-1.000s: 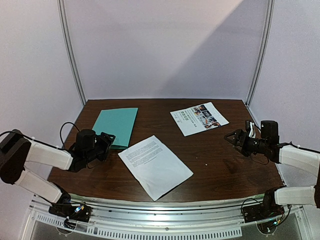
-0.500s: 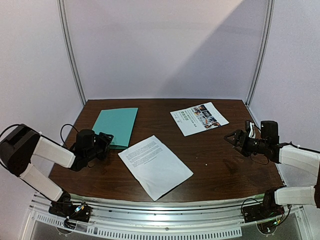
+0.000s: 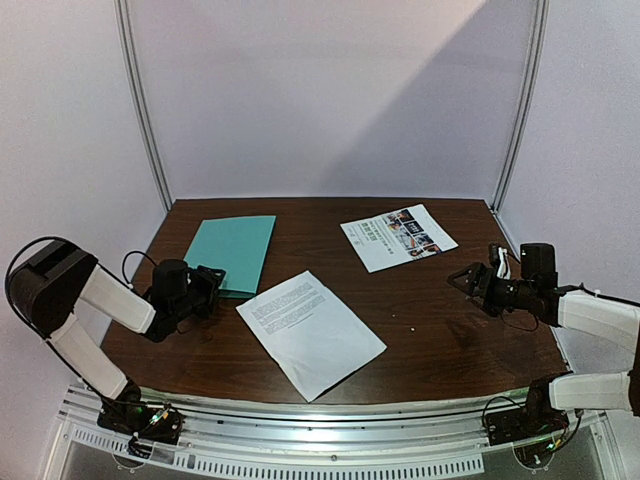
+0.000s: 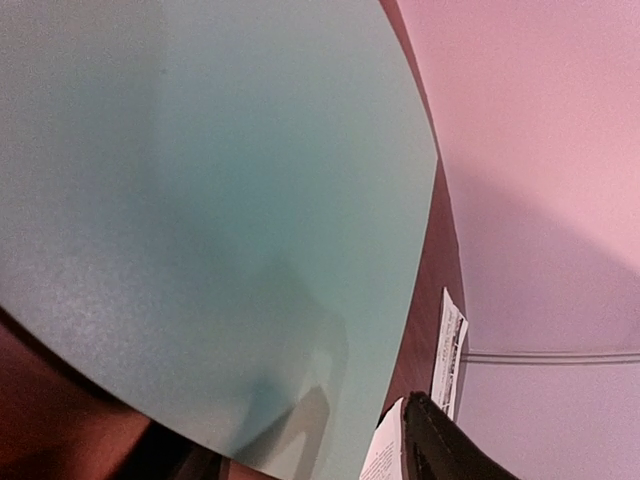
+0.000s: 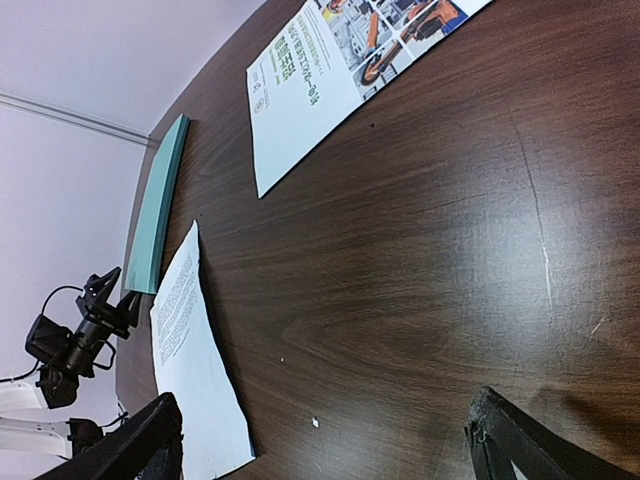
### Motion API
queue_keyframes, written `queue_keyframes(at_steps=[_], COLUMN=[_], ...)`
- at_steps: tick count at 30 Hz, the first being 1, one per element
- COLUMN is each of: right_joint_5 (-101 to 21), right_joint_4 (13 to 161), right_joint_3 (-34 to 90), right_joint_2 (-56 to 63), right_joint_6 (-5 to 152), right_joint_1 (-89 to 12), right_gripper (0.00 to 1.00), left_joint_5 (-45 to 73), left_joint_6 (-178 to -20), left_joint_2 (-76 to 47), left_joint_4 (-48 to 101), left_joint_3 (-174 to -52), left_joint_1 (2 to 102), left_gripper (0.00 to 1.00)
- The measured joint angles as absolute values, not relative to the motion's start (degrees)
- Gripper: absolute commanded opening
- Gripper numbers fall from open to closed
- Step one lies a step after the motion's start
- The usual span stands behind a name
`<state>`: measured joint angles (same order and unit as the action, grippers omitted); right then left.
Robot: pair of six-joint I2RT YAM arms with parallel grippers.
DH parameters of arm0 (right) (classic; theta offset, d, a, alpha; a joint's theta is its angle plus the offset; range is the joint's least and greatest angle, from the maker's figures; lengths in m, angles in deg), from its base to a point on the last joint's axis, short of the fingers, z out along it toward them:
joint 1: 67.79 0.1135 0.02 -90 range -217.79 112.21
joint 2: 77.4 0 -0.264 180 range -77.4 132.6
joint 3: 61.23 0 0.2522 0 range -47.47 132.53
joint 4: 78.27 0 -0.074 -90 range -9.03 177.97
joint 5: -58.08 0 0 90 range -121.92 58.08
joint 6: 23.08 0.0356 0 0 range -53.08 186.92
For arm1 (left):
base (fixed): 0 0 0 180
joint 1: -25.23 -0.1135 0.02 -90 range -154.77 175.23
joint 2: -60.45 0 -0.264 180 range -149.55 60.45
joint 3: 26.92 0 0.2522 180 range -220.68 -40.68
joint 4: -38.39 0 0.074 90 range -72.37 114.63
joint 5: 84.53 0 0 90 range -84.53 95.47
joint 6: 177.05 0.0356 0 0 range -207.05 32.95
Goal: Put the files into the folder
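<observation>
The teal folder (image 3: 232,253) lies closed at the table's back left. The plain white text sheet (image 3: 310,332) lies at the front middle. The colour photo sheet (image 3: 398,237) lies at the back right. My left gripper (image 3: 212,281) is low at the folder's near edge and looks open and empty. In the left wrist view the folder (image 4: 220,200) fills the left and middle of the frame, with one finger (image 4: 450,445) at the lower right. My right gripper (image 3: 462,280) is open and empty, low over bare table at the right. In its own view the fingers (image 5: 510,445) stand wide apart.
The dark wooden table (image 3: 440,340) ends in a metal rail at the front. White walls and two upright poles (image 3: 145,110) close off the back. In the right wrist view the colour sheet (image 5: 340,70), folder edge (image 5: 158,205) and text sheet (image 5: 190,370) show.
The left arm's upper links have swung up and inward while its gripper has stayed at the folder's near edge. The right arm has barely moved.
</observation>
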<state>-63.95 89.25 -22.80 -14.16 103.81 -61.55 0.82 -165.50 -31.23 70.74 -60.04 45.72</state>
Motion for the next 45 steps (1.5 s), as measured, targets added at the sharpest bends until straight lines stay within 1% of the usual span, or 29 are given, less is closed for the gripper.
queue_keyframes(at_steps=[4,7,10,16,22,31,35,38,41,45], right_joint_5=[-63.97,-63.95,-63.93,-63.84,-63.75,-63.75,-63.75,-63.75,-63.75,-63.73], right_joint_4=[89.16,89.1,88.88,88.81,87.9,88.01,88.44,88.68,88.86,88.81], right_joint_3=[-22.8,-22.8,-22.8,-22.8,-22.8,-22.8,-22.8,-22.8,-22.8,-22.8], right_joint_2=[-14.16,-14.16,-14.16,-14.18,-14.22,-14.22,-14.2,-14.2,-14.2,-14.2], right_joint_6=[103.65,103.63,103.48,102.87,102.58,102.62,102.69,102.82,102.87,102.84], right_joint_1=[-61.55,-61.55,-61.55,-61.55,-61.55,-61.55,-61.55,-61.55,-61.55,-61.55], right_gripper=[0.99,0.99,0.99,0.99,0.99,0.99,0.99,0.99,0.99,0.99], left_joint_5=[1.32,1.63,1.98,2.48,3.12,-0.8,-6.39,-10.98,-16.51,-24.93], left_joint_6=[-165.55,-165.63,-165.42,-163.82,-161.83,-151.36,-144.94,-140.24,-135.76,-130.51], left_joint_2=[-32.39,-33.03,-33.73,-34.88,-34.64,-25.11,-21.49,-21.22,-22.29,-26.91], left_joint_4=[72.33,72.83,73.49,73.27,72.0,53.66,44.14,37.56,30.32,20.79], left_joint_3=[-60.47,-61.15,-61.7,-63.75,-65.02,-71.18,-75.58,-79.6,-84.71,-93.5], left_joint_1=[45.3,44.95,44.65,44.08,43.92,44.69,46.98,49.72,53.24,58.63], left_gripper=[0.56,0.47,0.33,0.01,0.0,0.0,0.0,0.0,0.0,0.0])
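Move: The folder lies flat just in front of the left hand. Its middle is about 13 cm ahead, on the hand's own line and roughly 1 cm lower, and its near edge is at the part-open fingertips. From that hand the text sheet is some 24 cm right and 14 cm back, and the printed leaflet about 47 cm right and 18 cm ahead. The folder's middle is about 58 cm left and 18 cm ahead of the right hand, some 8 cm below it. The folder's near edge comes between the left fingers as the hand eases forward about 3 cm and they shut, pinching the top cover. Keeping that grip, the hand then rises some 8 cm, drifts right towards the end, and rolls its left side up by nearly 50 degrees, swinging the cover up over the folder's right side. ##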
